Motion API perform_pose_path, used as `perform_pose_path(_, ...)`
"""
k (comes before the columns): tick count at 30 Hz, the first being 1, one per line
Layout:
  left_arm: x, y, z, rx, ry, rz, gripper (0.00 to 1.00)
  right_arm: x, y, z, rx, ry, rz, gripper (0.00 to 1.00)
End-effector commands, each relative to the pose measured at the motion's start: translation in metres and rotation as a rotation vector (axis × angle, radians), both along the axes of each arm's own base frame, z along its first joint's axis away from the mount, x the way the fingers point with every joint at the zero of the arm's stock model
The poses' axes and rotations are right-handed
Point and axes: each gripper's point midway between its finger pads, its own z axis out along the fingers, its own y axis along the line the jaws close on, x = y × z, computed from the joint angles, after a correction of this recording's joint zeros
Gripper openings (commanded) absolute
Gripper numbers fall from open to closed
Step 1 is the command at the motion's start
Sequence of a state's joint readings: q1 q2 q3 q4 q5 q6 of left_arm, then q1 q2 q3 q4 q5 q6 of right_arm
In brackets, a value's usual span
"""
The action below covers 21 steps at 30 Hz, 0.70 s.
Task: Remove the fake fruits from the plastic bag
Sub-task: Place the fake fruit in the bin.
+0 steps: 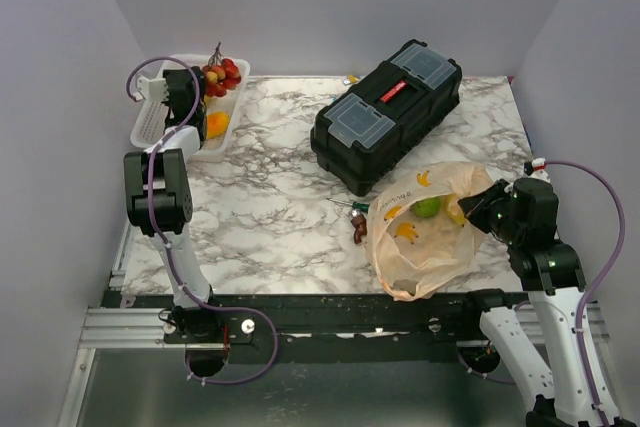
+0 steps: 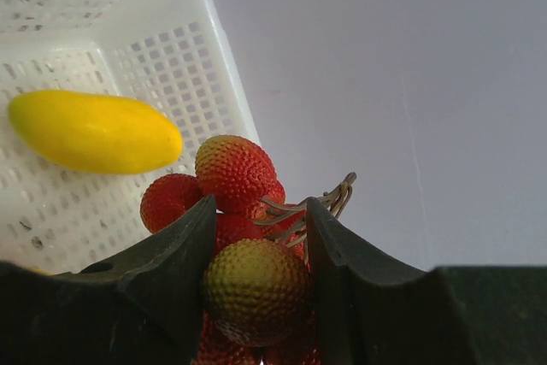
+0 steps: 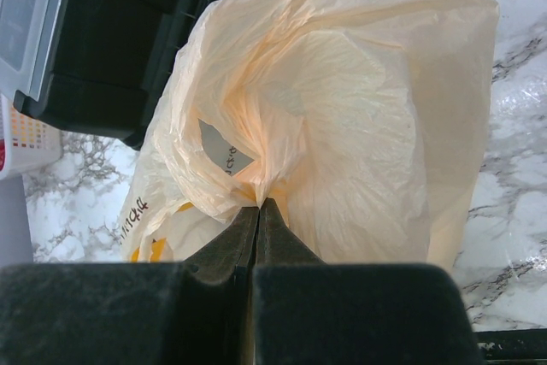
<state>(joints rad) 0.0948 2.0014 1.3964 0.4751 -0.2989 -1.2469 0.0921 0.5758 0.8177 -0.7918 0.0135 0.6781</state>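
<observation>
My left gripper (image 1: pixel 200 85) (image 2: pixel 261 204) is shut on the red berry cluster (image 1: pixel 222 76) (image 2: pixel 255 278), holding it over the far end of the white mesh basket (image 1: pixel 160 119) (image 2: pixel 171 57). A yellow oval fruit (image 2: pixel 94 132) and an orange one (image 1: pixel 217 124) lie in the basket. At the near right, the pale-orange plastic bag (image 1: pixel 425 242) (image 3: pixel 359 100) sits on the table with a green round fruit (image 1: pixel 428 207) showing through it. My right gripper (image 1: pixel 478 205) (image 3: pixel 259 204) is shut, pinching a gathered fold of the bag.
A black toolbox (image 1: pixel 385 112) (image 3: pixel 102 40) stands diagonally behind the bag. A small brown tap-shaped metal piece (image 1: pixel 358 227) lies just left of the bag. White walls close in the table on three sides.
</observation>
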Motion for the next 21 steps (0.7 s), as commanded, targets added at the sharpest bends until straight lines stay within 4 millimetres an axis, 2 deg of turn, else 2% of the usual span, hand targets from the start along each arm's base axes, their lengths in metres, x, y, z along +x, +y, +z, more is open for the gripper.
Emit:
perform_pose_path(1, 0.005, 0.026, -0.007, -0.088, -0.011, 0.066, 0.0, -0.001, -0.005, -0.004, -0.029, 0.014, -0.012, 0.01)
perform_pose_path(2, 0.006, 0.025, -0.01, -0.092, -0.005, 0.057, 0.01, -0.001, -0.005, -0.004, -0.029, 0.014, -0.011, 0.01)
perform_pose_path(6, 0.009, 0.023, -0.016, -0.122, 0.016, 0.024, 0.26, 0.0, -0.004, -0.005, -0.028, 0.019, -0.011, 0.01)
perform_pose_path(8, 0.01, 0.021, -0.014, -0.122, 0.013, 0.007, 0.37, 0.001, -0.004, -0.006, -0.029, 0.025, -0.01, 0.01)
perform_pose_path(10, 0.008, 0.021, -0.012, -0.118, 0.033, -0.004, 0.52, 0.001, -0.004, -0.006, -0.028, 0.026, -0.01, 0.01)
perform_pose_path(14, 0.003, 0.021, 0.001, -0.032, 0.073, -0.017, 0.71, 0.0, -0.004, -0.006, -0.025, 0.024, -0.01, 0.01)
perform_pose_path(17, -0.003, 0.021, 0.006, -0.03, 0.067, -0.033, 0.75, 0.0, -0.003, -0.005, -0.023, 0.026, -0.003, 0.01)
perform_pose_path(21, -0.009, 0.004, 0.022, -0.024, 0.051, -0.12, 0.75, 0.001, -0.003, -0.006, -0.029, 0.031, -0.004, 0.01)
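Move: The left hand, pinching the red lychee bunch, is already over the white bin: the bin's middle is about 4 cm back, 3 cm left and 10 cm below it. The yellow mango lies nearly straight under the hand, some 13 cm down, about 1 cm ahead and 1 cm left. The orange mango is at the same depth, 9 cm back and 2 cm right. From the right hand the bin's middle is roughly 34 cm ahead, 66 cm left and 10 cm lower. Down about 3.5 cm into the bin and left some 2.5 cm, the left hand lowers the lychee bunch towards the floor beside the yellow mango. Near its lowest point the fingers spread from half open to about three quarters, letting go of the bunch, and the hand lifts back 2 cm. The right hand stays put, shut on the plastic bag's rim. ##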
